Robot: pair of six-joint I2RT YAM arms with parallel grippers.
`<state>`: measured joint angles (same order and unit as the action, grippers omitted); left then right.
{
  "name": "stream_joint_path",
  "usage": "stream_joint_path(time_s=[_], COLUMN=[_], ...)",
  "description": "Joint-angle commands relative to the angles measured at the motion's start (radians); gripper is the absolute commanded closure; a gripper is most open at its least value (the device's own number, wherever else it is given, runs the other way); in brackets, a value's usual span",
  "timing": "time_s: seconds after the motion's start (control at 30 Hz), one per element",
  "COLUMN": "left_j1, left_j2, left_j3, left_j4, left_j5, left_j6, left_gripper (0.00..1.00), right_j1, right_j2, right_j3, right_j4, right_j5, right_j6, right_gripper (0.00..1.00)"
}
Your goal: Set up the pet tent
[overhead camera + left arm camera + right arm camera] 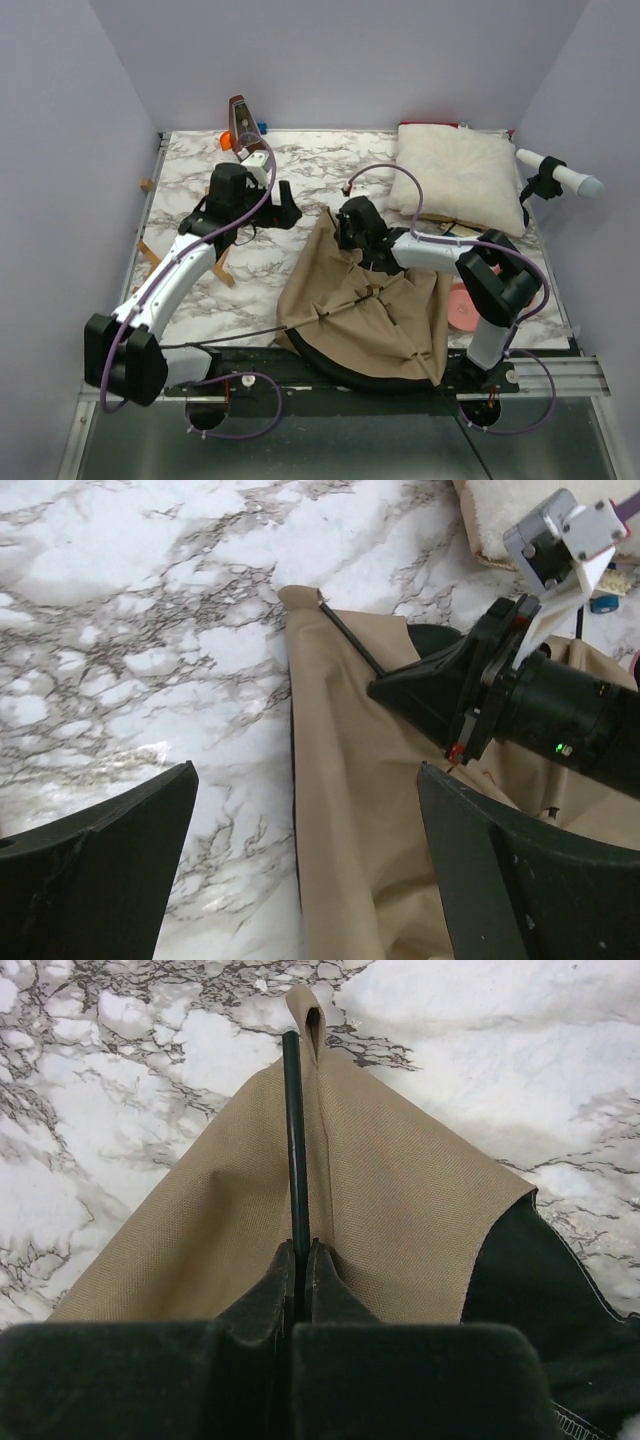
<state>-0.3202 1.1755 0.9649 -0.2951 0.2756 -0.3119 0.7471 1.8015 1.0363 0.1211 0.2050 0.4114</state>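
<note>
The pet tent (370, 320) lies collapsed on the marble table as a tan fabric heap with black lining at its near edge and thin black poles crossing over it. My right gripper (301, 1245) is shut on one black pole (294, 1140) just below a tan corner loop (307, 1010) at the tent's far left tip (330, 215). My left gripper (285, 205) hangs open just left of that corner, its fingers (120, 850) spread wide over the bare marble and holding nothing. The left wrist view shows the right gripper (385, 690) on the pole.
A white fluffy pillow (455, 175) lies at the back right, with a white-handled tool (560, 175) beside it. A pink disc (462, 308) sits by the right arm. Small orange and blue items (240, 135) stand at the back, and wooden sticks (222, 265) lie left.
</note>
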Motion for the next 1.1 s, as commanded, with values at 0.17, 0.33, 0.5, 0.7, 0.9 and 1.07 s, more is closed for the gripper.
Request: stream_joint_path(time_s=[0.17, 0.33, 0.5, 0.7, 0.9, 1.07], left_j1=[-0.072, -0.103, -0.121, -0.128, -0.141, -0.148], left_j2=[0.348, 0.426, 0.489, 0.575, 0.590, 0.604], left_j3=[0.174, 0.188, 0.186, 0.219, 0.218, 0.222], left_j4=[-0.034, -0.056, -0.096, -0.137, -0.141, -0.143], left_j5=[0.147, 0.119, 0.103, 0.096, 0.067, 0.067], left_j6=[-0.041, -0.009, -0.005, -0.030, -0.025, -0.026], left_gripper=[0.01, 0.01, 0.06, 0.26, 0.37, 0.94], right_j1=[0.012, 0.011, 0.011, 0.010, 0.011, 0.009], right_j2=[-0.052, -0.063, -0.065, -0.065, -0.063, -0.052], right_j3=[-0.083, -0.090, -0.093, -0.099, -0.099, -0.090], right_j4=[0.061, 0.069, 0.069, 0.069, 0.068, 0.045], right_j5=[0.023, 0.020, 0.017, 0.021, 0.020, 0.036], right_j6=[0.083, 0.097, 0.110, 0.120, 0.126, 0.132], right_gripper=[0.99, 0.99, 1.00, 1.00, 1.00, 1.00])
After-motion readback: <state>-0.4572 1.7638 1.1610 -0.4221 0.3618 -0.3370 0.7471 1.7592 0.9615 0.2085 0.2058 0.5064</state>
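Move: The tent's left edge, where the left hand will close, lies about 7 cm to its right, level with it fore and aft, and some 15 cm below. The tent's far corner is roughly 10 cm ahead, 11 cm right and 16 cm down. The right gripper, shut on the pole, sits about 16 cm right of the left hand and 15 cm below; from the right hand the corner is some 9 cm ahead, 4 cm left and 3 cm down. The left fingers come onto the tent's left edge beside the right gripper and close around the cloth, still closing at the finish. To get there the wide-open hand swings right about 7 cm with a slight bulge forward and back, then mostly sinks, some 15 cm in all, the wrist tipping about 30 degrees farther down. The right hand stays put, still pinching the pole, with only a small roll. ##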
